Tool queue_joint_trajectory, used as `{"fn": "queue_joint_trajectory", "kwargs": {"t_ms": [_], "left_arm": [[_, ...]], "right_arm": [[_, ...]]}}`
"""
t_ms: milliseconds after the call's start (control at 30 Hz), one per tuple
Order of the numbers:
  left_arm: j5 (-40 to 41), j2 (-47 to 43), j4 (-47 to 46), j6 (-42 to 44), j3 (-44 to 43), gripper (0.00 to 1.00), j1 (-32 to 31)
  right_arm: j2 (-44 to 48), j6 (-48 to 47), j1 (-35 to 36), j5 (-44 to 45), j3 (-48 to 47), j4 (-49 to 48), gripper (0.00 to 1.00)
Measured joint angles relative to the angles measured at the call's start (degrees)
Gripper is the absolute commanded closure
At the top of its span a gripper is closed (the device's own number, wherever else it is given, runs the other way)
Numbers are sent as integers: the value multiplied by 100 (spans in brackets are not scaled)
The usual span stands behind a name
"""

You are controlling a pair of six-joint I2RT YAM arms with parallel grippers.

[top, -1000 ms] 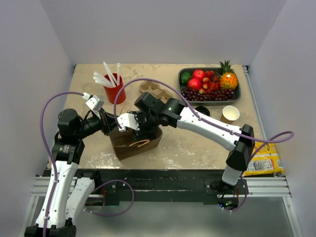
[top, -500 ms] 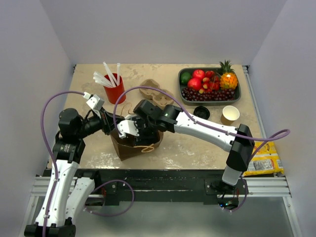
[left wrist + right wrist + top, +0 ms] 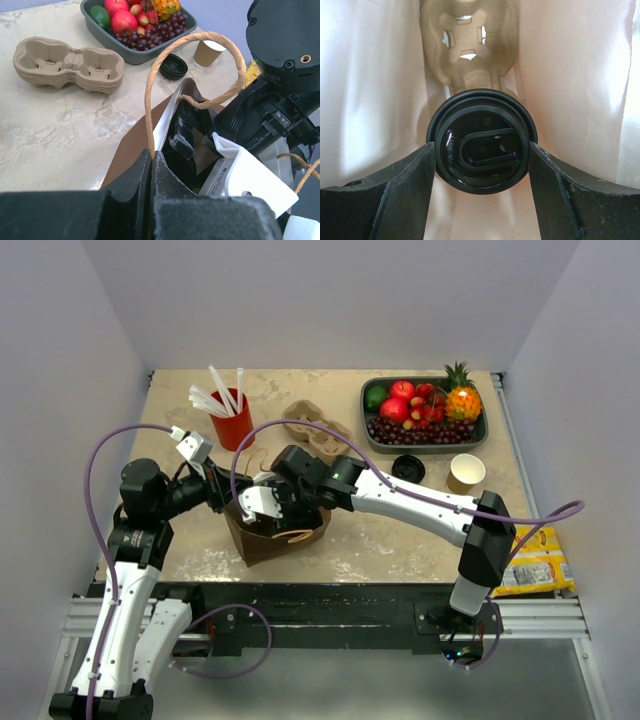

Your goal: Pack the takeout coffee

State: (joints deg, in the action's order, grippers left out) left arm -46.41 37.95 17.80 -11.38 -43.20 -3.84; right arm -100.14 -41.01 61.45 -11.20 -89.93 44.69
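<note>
The takeout coffee (image 3: 481,140) shows as a round black lid seen from above, low between the white inner walls of a brown paper bag (image 3: 262,542). My right gripper (image 3: 481,150) reaches down into the bag, shut on the coffee, a finger pressing each side of the lid. In the top view that gripper (image 3: 272,508) fills the bag's mouth and hides the cup. My left gripper (image 3: 151,167) is shut on the bag's back left rim, where the tan rope handle (image 3: 200,40) runs in. A tan cup carrier (image 3: 465,45) lies inside the bag just beyond the coffee.
A red cup with white straws (image 3: 232,422) stands at the back left. Stacked cup carriers (image 3: 312,427) lie behind the bag. A fruit tray (image 3: 368,425) sits back right, with a loose black lid (image 3: 408,467) and a lidless paper cup (image 3: 466,472) before it. A yellow packet (image 3: 535,565) lies far right.
My right gripper has gone further down into the bag's mouth, with the coffee in it. The left gripper kept its hold on the rim.
</note>
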Motion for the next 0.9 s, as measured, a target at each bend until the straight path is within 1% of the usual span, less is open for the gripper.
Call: {"fn": "queue_joint_trajectory", "kwargs": {"t_ms": [67, 100, 233, 267, 333, 367, 433, 467, 533, 600, 900], "left_arm": [[-2, 4, 2, 9, 0, 100, 0], [-2, 4, 4, 26, 0, 100, 0], [-2, 33, 7, 107, 0, 100, 0], [-4, 46, 7, 138, -2, 100, 0], [-4, 72, 2, 175, -2, 100, 0], [-7, 76, -2, 199, -2, 100, 0], [-7, 85, -9, 227, -2, 100, 0], [-9, 92, -9, 258, -2, 100, 0], [-9, 105, -15, 297, -2, 100, 0], [-26, 125, -24, 317, -2, 100, -9], [0, 247, -76, 369, -2, 100, -17]], "right_arm": [[-4, 2, 0, 22, 4, -7, 71], [-9, 4, 0, 28, 4, -13, 66], [-9, 4, 4, 120, 4, -15, 54], [-9, 4, 4, 129, 4, -13, 48], [-9, -4, 2, 144, -7, 20, 43], [-9, -15, 2, 144, -11, 39, 36], [-9, -37, 0, 144, -28, 85, 29], [-4, -46, 0, 144, -35, 98, 19], [15, -66, 0, 136, -37, 111, 14], [48, -63, 0, 122, -48, 116, 1], [92, -11, -11, 111, -658, 514, 1]]}}
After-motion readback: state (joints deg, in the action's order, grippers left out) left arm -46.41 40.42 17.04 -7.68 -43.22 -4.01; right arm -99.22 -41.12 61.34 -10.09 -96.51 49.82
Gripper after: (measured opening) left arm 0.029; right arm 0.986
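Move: The coffee cup is between my right fingers at its lid, its middle about 4 cm below my hand point, and the cup carrier well it is meant for lies straight beneath, some 8 cm down in the bag. The carrier's empty well is about 9 cm to the left of that one. The spare carriers sit outside, roughly 19 cm ahead and 7 cm right of my right hand. From my left hand, the cup is about 11 cm right, 2 cm back and 13 cm lower. I keep my right hand almost still over the carrier at first, then spread its fingers off the lid's rim to let go of the cup and draw straight up, about 4 cm, still inside the bag. Meanwhile my left hand keeps its pinch on the bag's rim beside the paper handle, easing forward and down by barely a centimetre. ##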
